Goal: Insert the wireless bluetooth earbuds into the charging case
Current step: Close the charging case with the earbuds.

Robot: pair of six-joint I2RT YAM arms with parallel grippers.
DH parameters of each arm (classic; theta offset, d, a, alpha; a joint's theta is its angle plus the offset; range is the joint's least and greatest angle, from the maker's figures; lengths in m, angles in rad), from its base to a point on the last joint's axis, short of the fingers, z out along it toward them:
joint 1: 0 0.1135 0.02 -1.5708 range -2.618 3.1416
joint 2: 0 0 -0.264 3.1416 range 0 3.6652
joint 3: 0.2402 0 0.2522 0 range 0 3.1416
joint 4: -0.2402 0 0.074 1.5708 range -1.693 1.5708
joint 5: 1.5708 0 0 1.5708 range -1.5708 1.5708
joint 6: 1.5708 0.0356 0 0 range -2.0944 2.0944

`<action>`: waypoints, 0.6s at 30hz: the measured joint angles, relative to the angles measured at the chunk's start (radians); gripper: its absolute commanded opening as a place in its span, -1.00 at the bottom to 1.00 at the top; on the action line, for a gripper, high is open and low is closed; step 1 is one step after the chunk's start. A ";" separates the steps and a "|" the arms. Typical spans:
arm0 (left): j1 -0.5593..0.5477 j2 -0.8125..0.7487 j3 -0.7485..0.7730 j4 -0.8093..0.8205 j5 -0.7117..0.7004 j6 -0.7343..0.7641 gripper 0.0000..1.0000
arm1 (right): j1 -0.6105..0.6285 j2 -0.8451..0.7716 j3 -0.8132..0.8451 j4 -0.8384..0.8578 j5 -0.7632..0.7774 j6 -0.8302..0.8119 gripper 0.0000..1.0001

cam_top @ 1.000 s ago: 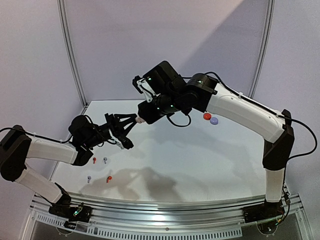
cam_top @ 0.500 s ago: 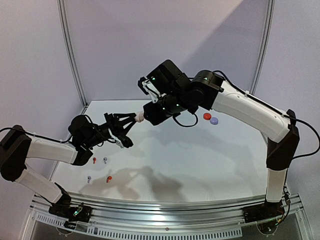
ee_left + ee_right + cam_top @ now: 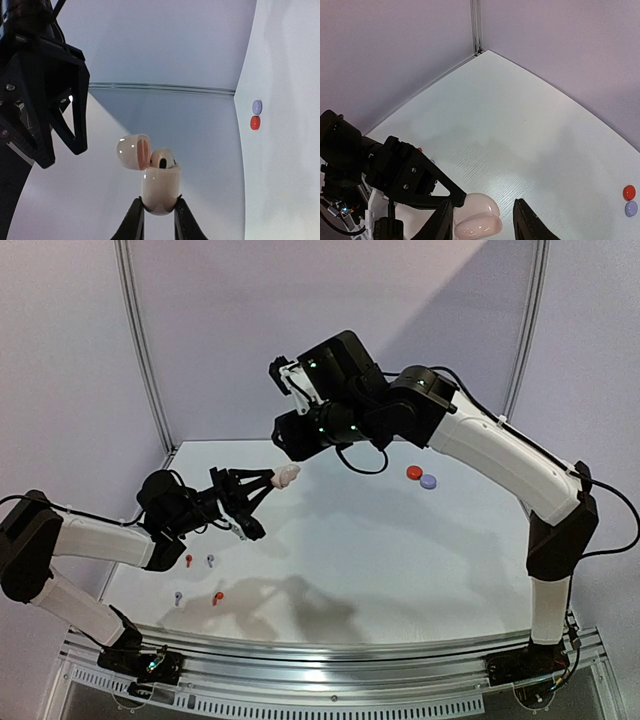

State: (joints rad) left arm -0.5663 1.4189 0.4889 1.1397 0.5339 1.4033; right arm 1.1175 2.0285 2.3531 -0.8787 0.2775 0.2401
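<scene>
My left gripper [image 3: 268, 480] [image 3: 159, 214] is shut on the bottom of a pale pink-white charging case [image 3: 286, 476] [image 3: 160, 186] and holds it up in the air. The case's lid [image 3: 133, 151] is swung open, and a white earbud [image 3: 163, 159] sits inside. My right gripper [image 3: 284, 443] [image 3: 485, 222] hangs open just above the case [image 3: 476, 218], not touching it. Several loose earbuds lie on the table at the front left: two red ones [image 3: 188, 560] [image 3: 217, 597] and two pale ones [image 3: 210, 560] [image 3: 178, 597].
A red round case [image 3: 414, 473] [image 3: 255, 122] [image 3: 629, 192] and a lavender one [image 3: 429, 481] [image 3: 257, 106] [image 3: 631, 208] lie side by side at the back right of the white table [image 3: 400, 560]. Enclosure walls stand behind and to the left.
My right gripper has lifted up and away from the case and opened a little wider. The left gripper and the case have stayed in place.
</scene>
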 measured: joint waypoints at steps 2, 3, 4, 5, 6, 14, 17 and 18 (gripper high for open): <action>0.000 0.000 0.000 -0.001 0.002 0.002 -1.00 | 0.000 0.015 0.000 0.001 -0.001 0.002 -0.14; 0.000 0.000 0.000 -0.001 0.002 0.002 -1.00 | 0.000 0.024 0.000 0.001 -0.001 0.002 -0.13; 0.000 0.000 0.000 -0.001 0.002 0.003 -1.00 | 0.000 0.035 0.000 0.000 -0.001 0.003 -0.13; 0.000 0.000 0.000 -0.001 0.002 0.003 -1.00 | 0.000 0.045 0.000 -0.003 -0.001 0.004 -0.13; 0.000 0.000 0.000 -0.001 0.002 0.003 -1.00 | 0.000 0.056 0.000 -0.010 -0.002 0.005 -0.13; 0.000 0.000 0.000 -0.002 0.000 0.013 -1.00 | 0.000 0.079 0.000 -0.078 -0.002 0.025 -0.16; 0.000 0.000 0.000 -0.010 -0.003 0.017 -1.00 | 0.000 0.079 0.000 -0.102 -0.003 0.043 -0.18; 0.000 0.000 0.000 -0.011 -0.006 0.017 -1.00 | 0.000 0.079 0.000 -0.109 -0.003 0.048 -0.18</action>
State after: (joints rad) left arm -0.5663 1.4189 0.4889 1.1290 0.5282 1.4200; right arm 1.1175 2.1075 2.3535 -0.9874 0.2745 0.2882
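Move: The case's open lid is some 7 cm below my right hand, about 1 cm ahead and 2 cm to its left. The case body is roughly 4 cm left, 2 cm ahead and 9 cm below that hand, the seated earbud about 3 cm left, 2 cm ahead and 8 cm below it. From my left hand, which grips the case's base, the lid lies about 4 cm right and 2 cm up, level with it fore and aft. I bring my right hand down about 6 cm onto the open lid, swinging barely 1 cm forward-left on the way and back again, while its fingers tip some 10 degrees further down and stay part open. A fingertip meets the outside of the lid and starts pushing it towards shut; my left hand keeps its grip on the case and holds it up almost still. ##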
